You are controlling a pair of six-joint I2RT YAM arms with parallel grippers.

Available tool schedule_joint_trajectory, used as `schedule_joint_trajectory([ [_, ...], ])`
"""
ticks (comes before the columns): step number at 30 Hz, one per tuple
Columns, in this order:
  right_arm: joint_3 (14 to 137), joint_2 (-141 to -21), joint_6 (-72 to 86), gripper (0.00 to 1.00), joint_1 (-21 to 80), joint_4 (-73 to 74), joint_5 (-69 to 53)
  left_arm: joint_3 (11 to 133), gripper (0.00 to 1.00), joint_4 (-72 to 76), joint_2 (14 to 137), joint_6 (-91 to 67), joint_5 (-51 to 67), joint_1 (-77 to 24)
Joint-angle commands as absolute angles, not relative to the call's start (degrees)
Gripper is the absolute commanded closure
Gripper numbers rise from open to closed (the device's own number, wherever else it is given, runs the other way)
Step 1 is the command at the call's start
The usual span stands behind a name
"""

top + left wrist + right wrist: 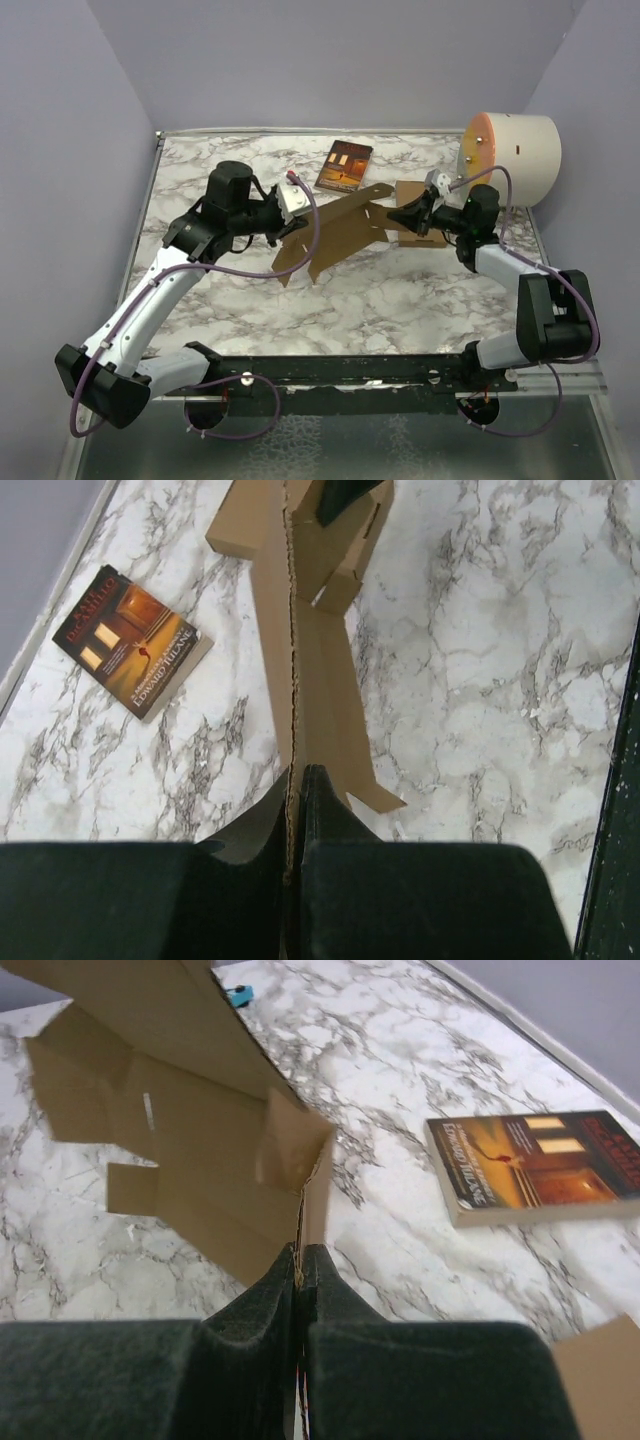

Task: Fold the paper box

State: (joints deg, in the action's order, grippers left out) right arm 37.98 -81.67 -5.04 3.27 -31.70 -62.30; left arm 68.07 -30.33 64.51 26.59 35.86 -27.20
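Observation:
The paper box (340, 230) is a brown die-cut cardboard sheet with flaps, held up off the marble table between both arms. My left gripper (288, 218) is shut on its left end. In the left wrist view the sheet (310, 660) runs edge-on away from the closed fingertips of the left gripper (297, 770). My right gripper (398, 215) is shut on the sheet's right end. In the right wrist view a folded flap's edge sits pinched in the right gripper (300, 1250), with the rest of the sheet (200, 1160) spreading up and left.
A dark red-brown book (343, 165) (130, 640) (540, 1165) lies flat behind the sheet. A large cream cylinder (515, 155) lies at the back right corner. A flat brown cardboard piece (418, 195) (600, 1370) lies under the right gripper.

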Motion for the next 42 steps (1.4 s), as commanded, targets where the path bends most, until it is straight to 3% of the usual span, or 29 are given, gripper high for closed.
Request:
schedule_joint_trajectory([
  [1,34.43,-84.16,-4.47,0.99,8.65,-47.76,-58.88,67.33,1.00,-32.51,64.96,30.57,28.74,-30.96],
  [29,33.10,-82.39,-21.70,0.98,9.06,-29.19,-60.24,54.57,1.00,-22.45,59.55,18.65,30.03,-32.01],
  [34,31.60,-80.38,-29.99,0.93,9.08,-25.33,-61.15,52.41,1.00,-19.03,60.31,16.03,32.01,-31.57],
  [42,33.12,-81.85,-32.41,0.96,9.13,-21.17,-60.10,51.82,1.00,-15.76,62.52,12.51,34.83,-31.18],
])
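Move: Both hands already hold the paper box: its middle lies about 17 cm right of the left hand, 3 cm ahead and 12 cm lower. From the right hand it is some 14 cm left, 4 cm back and 3 cm lower. The book lies about 20 cm ahead, 13 cm left and 14 cm below the right hand; the flat box some 12 cm right, 5 cm ahead and 13 cm below that same hand. Both hands keep their pinch and lower the box, left about 7 cm, right 5, after right pushes 3 cm leftward. ##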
